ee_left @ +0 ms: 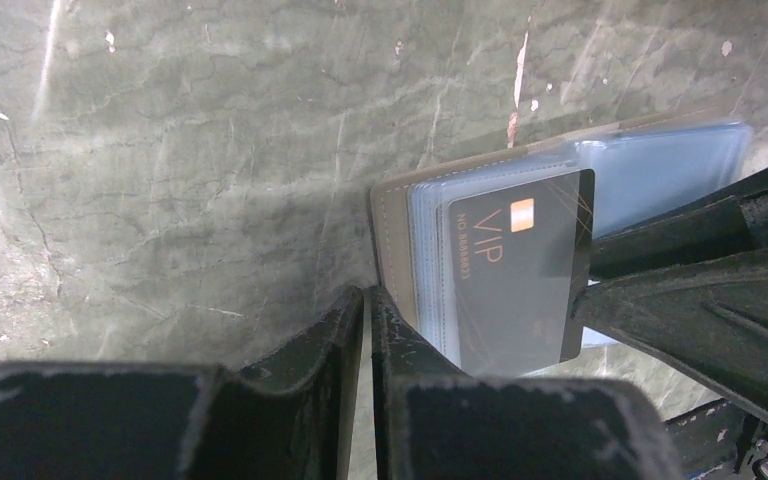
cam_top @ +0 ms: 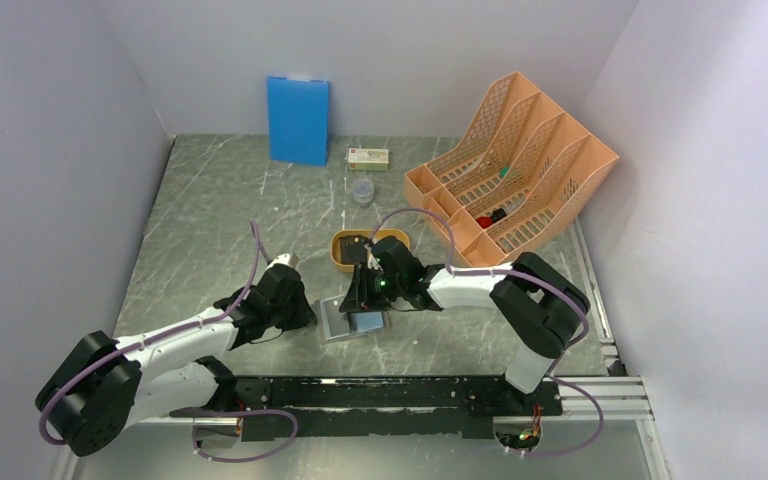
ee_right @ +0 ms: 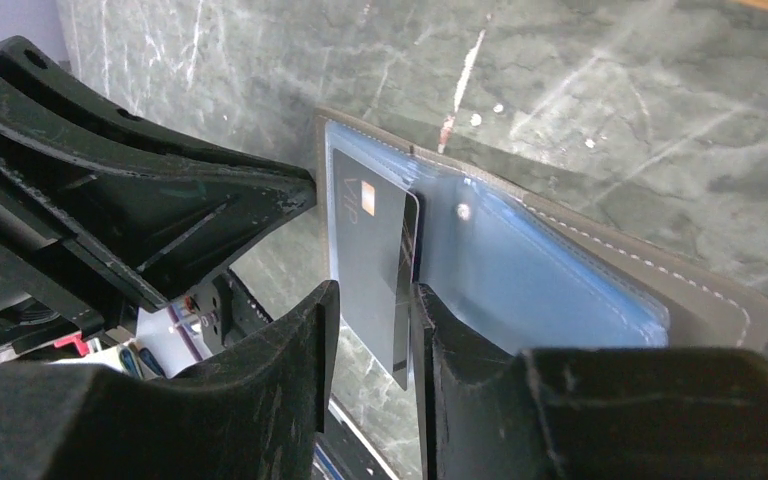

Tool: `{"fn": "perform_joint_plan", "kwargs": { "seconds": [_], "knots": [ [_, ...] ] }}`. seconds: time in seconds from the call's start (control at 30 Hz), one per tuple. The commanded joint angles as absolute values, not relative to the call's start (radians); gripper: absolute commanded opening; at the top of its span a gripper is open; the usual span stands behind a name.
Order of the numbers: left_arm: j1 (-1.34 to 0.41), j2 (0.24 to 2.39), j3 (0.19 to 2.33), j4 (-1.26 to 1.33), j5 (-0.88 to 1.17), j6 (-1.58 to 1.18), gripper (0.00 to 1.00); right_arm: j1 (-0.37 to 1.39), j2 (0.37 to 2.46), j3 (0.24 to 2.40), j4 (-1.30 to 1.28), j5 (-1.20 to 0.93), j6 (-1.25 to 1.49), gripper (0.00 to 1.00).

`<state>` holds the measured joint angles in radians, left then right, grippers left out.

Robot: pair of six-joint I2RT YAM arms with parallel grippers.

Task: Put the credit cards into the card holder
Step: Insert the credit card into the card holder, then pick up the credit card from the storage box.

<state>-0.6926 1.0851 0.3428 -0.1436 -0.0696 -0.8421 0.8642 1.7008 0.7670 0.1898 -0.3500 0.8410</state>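
Observation:
The grey card holder (cam_top: 336, 325) lies open on the table between the arms, its pale blue pockets (ee_right: 560, 260) facing up. A black credit card (ee_left: 520, 270) marked VIP sits part-way in a clear pocket, with one end still sticking out. My right gripper (ee_right: 372, 290) straddles that end and is open: the card (ee_right: 365, 240) leans by the right finger, with a gap on the left. My left gripper (ee_left: 369, 292) is shut on the holder's grey left edge (ee_left: 395, 240), only a slit between its fingers.
A mustard-yellow oval tray (cam_top: 343, 243) stands just behind my right gripper (cam_top: 365, 290). Further back are a blue board (cam_top: 298, 120) against the wall, a small box (cam_top: 368, 157), a clear cup (cam_top: 362, 190) and an orange file rack (cam_top: 510, 170) at the right.

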Motion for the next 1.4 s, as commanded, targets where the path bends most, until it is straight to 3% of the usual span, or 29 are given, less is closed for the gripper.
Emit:
{"fn": "perform_joint_plan", "kwargs": {
  "seconds": [0.0,0.37,0.57,0.83,1.0,1.23,1.37],
  "knots": [
    [-0.698,1.110,0.305,-0.195,-0.029,-0.830,0.15,0.883,1.724,0.812,0.169,-0.361,0.814,0.35],
    [-0.697,1.098,0.305,-0.201,-0.034,-0.831,0.15,0.914,1.741,0.874,0.105,-0.376,0.778,0.35],
    [-0.698,1.056,0.332,-0.258,-0.065,-0.834,0.17,0.911,1.635,0.905,-0.052,-0.281,0.731,0.49],
    [-0.698,0.961,0.395,-0.342,-0.077,-0.831,0.39,0.861,1.475,0.989,-0.286,-0.081,0.620,0.55],
    [-0.698,0.910,0.470,-0.427,-0.182,-0.841,0.45,0.753,1.398,0.934,-0.157,0.089,0.635,0.52],
    [-0.696,0.849,0.547,-0.337,-0.283,-0.838,0.62,0.626,1.616,1.017,-0.016,-0.150,0.665,0.55],
    [-0.695,0.974,0.634,-0.347,-0.281,-0.797,0.62,0.610,1.694,1.009,0.104,-0.208,0.711,0.58]
  ]
}}
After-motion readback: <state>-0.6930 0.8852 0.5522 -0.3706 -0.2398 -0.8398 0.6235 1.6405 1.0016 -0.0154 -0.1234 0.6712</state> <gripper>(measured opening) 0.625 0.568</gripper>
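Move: The right fingertips are at the right-hand edge of the black card that is part-way into the left pocket of the open card holder. The card's middle is about 3 cm to their left, level with them fore and aft. The next cards, in the left end of the tan box, lie some 15 cm ahead and 1 cm right; the box's middle is also 15 cm ahead, 5 cm right. For the left hand, at the holder's left edge, those cards lie about 17 cm ahead and 8 cm right. Leftward first, only about 1 cm: the right hand's fingertips keep against the card's right edge to seat it, then come free, open wider and arc up, forward and rightward to above the tan box, some 14 cm farther out, dipping at the end and turning clockwise. The left hand holds at the holder's left edge, then eases left off it, opening, and lifts about 10 cm, drifting forward. ##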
